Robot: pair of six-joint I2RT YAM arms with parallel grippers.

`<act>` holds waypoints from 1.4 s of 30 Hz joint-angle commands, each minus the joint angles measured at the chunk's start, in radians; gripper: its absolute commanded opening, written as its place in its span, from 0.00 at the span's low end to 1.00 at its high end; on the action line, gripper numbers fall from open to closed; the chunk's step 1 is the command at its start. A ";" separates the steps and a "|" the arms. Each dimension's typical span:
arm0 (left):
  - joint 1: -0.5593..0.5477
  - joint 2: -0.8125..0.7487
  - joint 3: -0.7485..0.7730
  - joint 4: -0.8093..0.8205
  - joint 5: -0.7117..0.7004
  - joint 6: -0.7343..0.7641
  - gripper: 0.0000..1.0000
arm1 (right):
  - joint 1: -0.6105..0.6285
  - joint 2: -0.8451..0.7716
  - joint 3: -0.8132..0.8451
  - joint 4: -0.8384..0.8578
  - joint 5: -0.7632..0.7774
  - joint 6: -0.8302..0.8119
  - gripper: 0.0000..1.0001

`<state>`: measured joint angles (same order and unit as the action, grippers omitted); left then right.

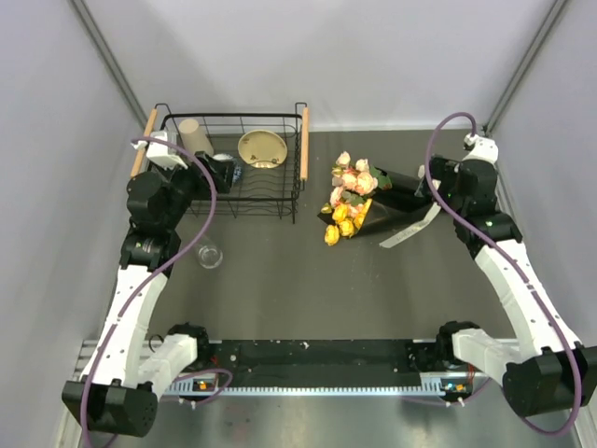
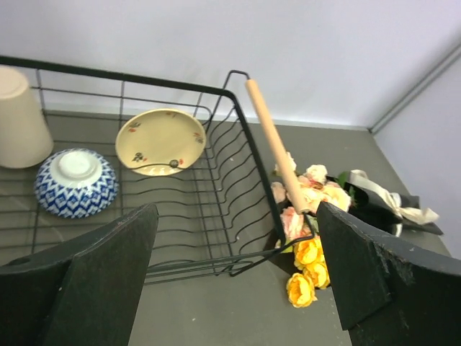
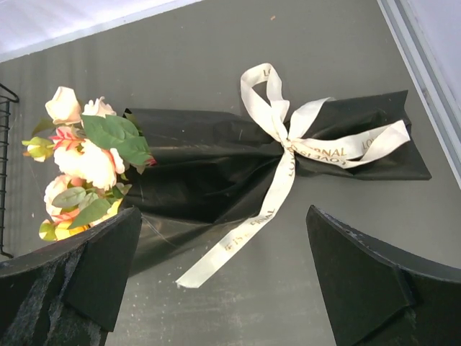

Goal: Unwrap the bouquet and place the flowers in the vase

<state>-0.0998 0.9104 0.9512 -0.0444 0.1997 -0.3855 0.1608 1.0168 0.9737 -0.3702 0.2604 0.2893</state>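
The bouquet (image 1: 387, 198) lies on its side at the table's back right, wrapped in black paper (image 3: 209, 173) and tied with a cream ribbon (image 3: 288, 144). Its yellow and peach-pink flowers (image 1: 347, 201) point left toward the basket; they also show in the wrist views (image 2: 310, 209) (image 3: 86, 158). My right gripper (image 3: 223, 281) hovers open over the wrapped stems and the ribbon's loose tail, holding nothing (image 1: 425, 187). My left gripper (image 2: 238, 267) stands open and empty above the basket. The small clear glass vase (image 1: 210, 255) stands on the table in front of the basket.
A black wire basket (image 1: 233, 116) with wooden handles (image 1: 303, 145) sits at the back left. It holds a beige cup (image 1: 196, 135), a cream plate (image 1: 262, 148) and a blue-patterned bowl (image 2: 75, 182). Walls close in at the back and both sides.
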 commanded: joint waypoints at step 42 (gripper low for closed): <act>-1.040 0.802 0.577 -0.262 -0.046 0.189 0.72 | -0.443 0.469 -0.277 0.363 -0.610 0.260 0.49</act>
<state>-1.1431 1.7634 1.5509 -0.3466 0.1684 -0.1837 -0.2840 1.4601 0.7147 -0.1223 -0.2935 0.5343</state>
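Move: The right hand is about 22 cm above the black-wrapped bouquet: the ribbon knot lies some 10 cm ahead of it and 5 cm to its right, the ribbon's loose tail ends 8 cm to its left and 3 cm back, and the flower heads are 18 cm left, 9 cm ahead. For the left hand, that tail end lies about 40 cm to its right, 4 cm back and 35 cm below; the dish rack is 15 cm ahead, about straight in line. The left hand makes the big swing, about 40 cm to the right along the near side of the flowers towards the ribbon's tail, drawing back some 15 cm and sinking as much in the later part, while it turns about 60 degrees clockwise and tips until its fingers point right and slantwise down, narrowed a little but still well open. Meanwhile the right hand sinks about 20 cm towards the knotted part of the bouquet and shifts 5 cm right, tilting steeper and rolling its left side up as its fingers close to about half, and ends just short of the ribbon near the table with nothing yet gripped. ##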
